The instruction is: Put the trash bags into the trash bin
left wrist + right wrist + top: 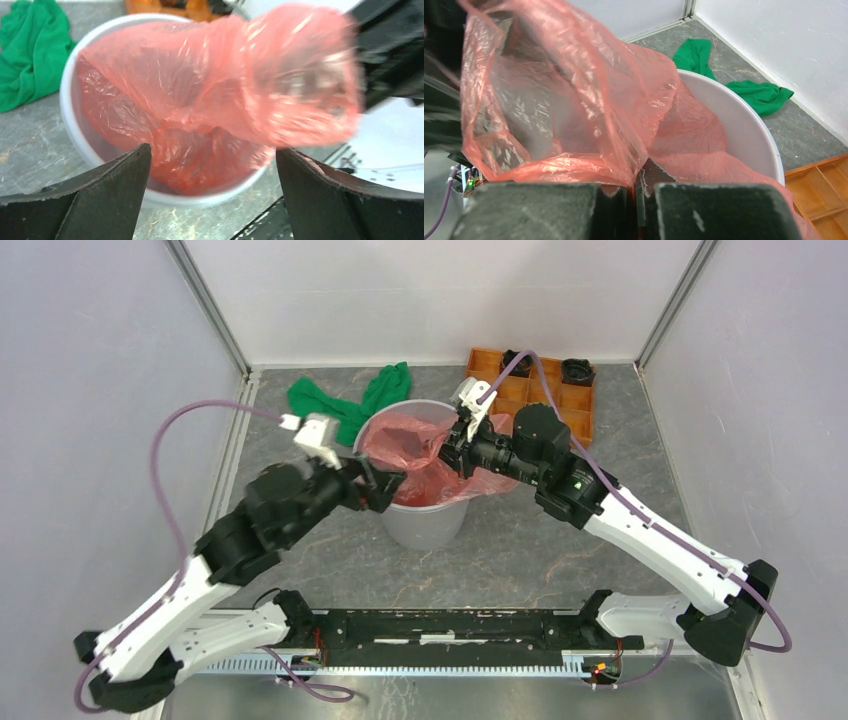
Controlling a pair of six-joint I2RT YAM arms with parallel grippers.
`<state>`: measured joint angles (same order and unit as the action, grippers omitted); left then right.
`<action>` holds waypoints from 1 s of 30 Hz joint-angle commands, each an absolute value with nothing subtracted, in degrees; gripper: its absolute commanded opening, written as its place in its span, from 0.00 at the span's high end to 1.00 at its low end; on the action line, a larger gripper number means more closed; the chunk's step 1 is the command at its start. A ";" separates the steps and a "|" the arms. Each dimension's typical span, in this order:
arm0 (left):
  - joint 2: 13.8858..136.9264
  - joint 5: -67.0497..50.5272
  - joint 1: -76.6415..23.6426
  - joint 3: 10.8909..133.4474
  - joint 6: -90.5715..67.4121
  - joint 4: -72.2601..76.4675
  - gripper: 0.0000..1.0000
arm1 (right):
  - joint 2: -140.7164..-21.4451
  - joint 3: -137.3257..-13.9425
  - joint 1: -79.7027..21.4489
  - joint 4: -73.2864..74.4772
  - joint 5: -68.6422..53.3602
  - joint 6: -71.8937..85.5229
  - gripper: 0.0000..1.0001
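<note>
The red-orange trash bag [425, 455] hangs partly inside the grey trash bin [425, 525], with a fold draped over the bin's right rim. My right gripper [455, 445] is over the bin's right edge, shut on the trash bag film [574, 125], which bunches into the slit between its jaws [631, 187]. At the bin's left rim, my left gripper [385, 485] stands open with nothing between its fingers [125, 180]. In the left wrist view the trash bag [210, 100] fills the bin [75, 135] just beyond the fingertips.
A green cloth [350, 400] lies on the table behind the bin to the left. An orange-brown compartment tray [575, 405] with black parts sits at the back right. White walls close in the table on three sides.
</note>
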<state>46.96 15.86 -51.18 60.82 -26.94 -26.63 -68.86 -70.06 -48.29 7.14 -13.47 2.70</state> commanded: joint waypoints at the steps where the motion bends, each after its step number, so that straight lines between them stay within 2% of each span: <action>1: 39.32 10.11 -50.98 61.83 -28.70 -29.41 0.00 | -69.12 -70.76 -48.69 3.78 -12.83 3.25 0.93; 4: 37.67 7.86 -50.98 62.51 -33.11 -29.77 0.00 | -69.34 -70.28 -48.94 2.96 -12.74 3.56 0.93; 9: 38.73 16.80 -50.98 63.02 -47.76 -26.76 0.00 | -69.34 -69.52 -49.66 2.20 -12.40 4.59 0.91; 15: 44.08 15.41 -50.98 65.35 -50.48 -20.02 0.02 | -68.95 -69.36 -50.70 2.20 -10.99 4.75 0.88; 18: 44.58 15.69 -50.98 64.65 -51.67 -18.16 0.08 | -69.08 -69.34 -51.05 2.40 -10.36 4.56 0.87; 21: 44.92 17.77 -50.98 63.65 -52.04 -17.96 0.24 | -69.14 -69.26 -51.58 2.34 -9.92 4.16 0.85; 24: 46.05 20.99 -50.98 65.35 -48.89 -21.06 0.55 | -69.18 -69.39 -51.85 3.51 -9.59 2.74 0.77; 26: 46.99 24.20 -50.98 67.78 -45.98 -25.09 0.75 | -68.78 -69.55 -51.81 5.75 -8.48 0.56 0.64; 27: 47.64 25.50 -50.92 68.97 -44.10 -27.09 0.82 | -68.40 -69.50 -51.79 7.17 -7.49 -0.69 0.58; 30: 51.06 26.29 -50.84 74.21 -38.66 -34.62 0.92 | -66.37 -69.36 -51.84 11.16 -4.28 -3.99 0.35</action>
<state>47.99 21.23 -51.11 66.96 -46.87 -26.81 -69.25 -69.49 -51.66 7.07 -8.80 1.21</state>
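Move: The trash bag's gathered top, still nipped by the right fingers, hangs about 6 cm right of the open left gripper, 2 cm ahead and 3 cm above. The trash bin's mouth centres some 10 cm ahead, 3 cm right and 8 cm below the left hand; the green cloth lies on the table about 27 cm ahead and 12 cm left. From the right hand, that bag top is about 4 cm left, level with the fingertips, and the bin's mouth is 5 cm ahead, 7 cm left and 10 cm below. Bring the left gripper up about 5 cm while drawing it back, then ease it forward again and to the right at that height, rolling it some 20 degrees so its left side sinks, and close its fingers on the bag's gathered top. As they shut, open the right fingers about halfway to release the plastic, keeping that hand nearly in place over the bin. ##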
